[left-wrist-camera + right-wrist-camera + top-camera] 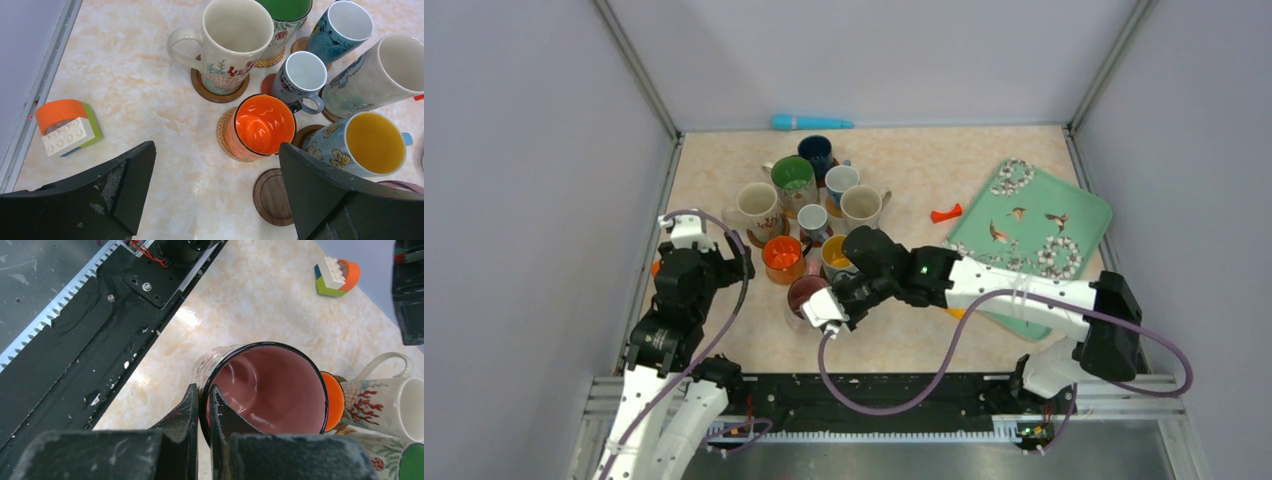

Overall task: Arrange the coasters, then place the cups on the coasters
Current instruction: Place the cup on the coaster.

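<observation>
Several cups stand bunched left of the table's centre, among them an orange cup (264, 125), a cream cup (235, 37) and a yellow-lined butterfly cup (372, 142). They sit on coasters: a brown one (217, 95) under the cream cup, a woven one (224, 132) under the orange cup. One dark wooden coaster (272, 197) lies bare beside the orange cup. My right gripper (204, 392) is shut on the rim of the pink-lined cup (270, 390), at the near side of the bunch (804, 293). Left of the cups, my left gripper (216, 147) hangs open and holds nothing.
A teal floral tray (1064, 215) lies at the right, with a small orange block (945, 212) beside it. A teal stick (809, 122) rests against the back wall. A toy brick with an orange ring (65, 127) sits by the left wall. The black rail (75, 340) runs along the near edge.
</observation>
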Motion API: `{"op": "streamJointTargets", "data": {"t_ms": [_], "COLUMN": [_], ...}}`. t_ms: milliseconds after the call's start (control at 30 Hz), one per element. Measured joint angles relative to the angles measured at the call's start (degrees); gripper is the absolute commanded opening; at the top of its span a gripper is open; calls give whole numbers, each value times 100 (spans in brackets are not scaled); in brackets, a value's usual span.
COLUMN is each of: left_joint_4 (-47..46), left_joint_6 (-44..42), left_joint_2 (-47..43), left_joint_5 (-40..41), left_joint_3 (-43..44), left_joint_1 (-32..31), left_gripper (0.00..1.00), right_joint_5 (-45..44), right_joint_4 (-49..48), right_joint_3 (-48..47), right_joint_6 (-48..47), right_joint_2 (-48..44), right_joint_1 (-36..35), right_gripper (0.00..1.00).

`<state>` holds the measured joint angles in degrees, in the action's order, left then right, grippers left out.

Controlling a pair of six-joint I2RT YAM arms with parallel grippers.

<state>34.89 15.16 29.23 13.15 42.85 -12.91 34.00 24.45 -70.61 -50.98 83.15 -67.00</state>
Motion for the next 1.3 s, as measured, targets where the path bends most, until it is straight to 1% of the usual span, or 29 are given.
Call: {"op": "streamJointTargets", "data": {"t_ms": [333, 667, 1000, 1300], "left_joint_4": [4, 15, 31, 31], "left_joint_6": [61, 127, 131, 131], "left_joint_2": [-11, -24, -24, -22], "left_joint_5": [236, 396, 452, 452], "left_joint_3": [0, 0, 0, 2], "left_joint_1": [0, 0, 0, 0], "left_gripper": [99, 99, 99, 99], "right_joint_5": [28, -122, -15, 9], "right_joint_4": [389, 516, 570, 562], "right_joint_3": [-461, -754, -787, -828], "right_joint_6": [-415, -667, -688, -708], "right_joint_2": [763, 1246, 1543, 1593], "right_joint_1": [-2, 4, 240, 409], "right_gripper": [0, 0, 0, 0]}}
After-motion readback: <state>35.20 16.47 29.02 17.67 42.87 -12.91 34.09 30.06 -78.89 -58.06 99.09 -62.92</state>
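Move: My right hand holds the pink mug by its rim. The free dark coaster lies about 9 cm ahead of that hand, 3 cm to its left and some 17 cm below. The orange cup stands about 9 cm beyond that coaster and 5 cm left of it; the yellow-lined mug is some 8 cm beyond it and 8 cm to its right. From my left hand the coaster is about 13 cm right, 4 cm back and 18 cm below. I lower the pink mug about 7 cm towards the dark coaster with my right hand, easing a little left at first, then carry it forward roughly 5 cm, mostly once the sinking levels off. My fingers tip down some 10 degrees and keep their pinch on the near side of the rim, the handle leading towards the gap between the orange cup and the yellow-lined mug. ##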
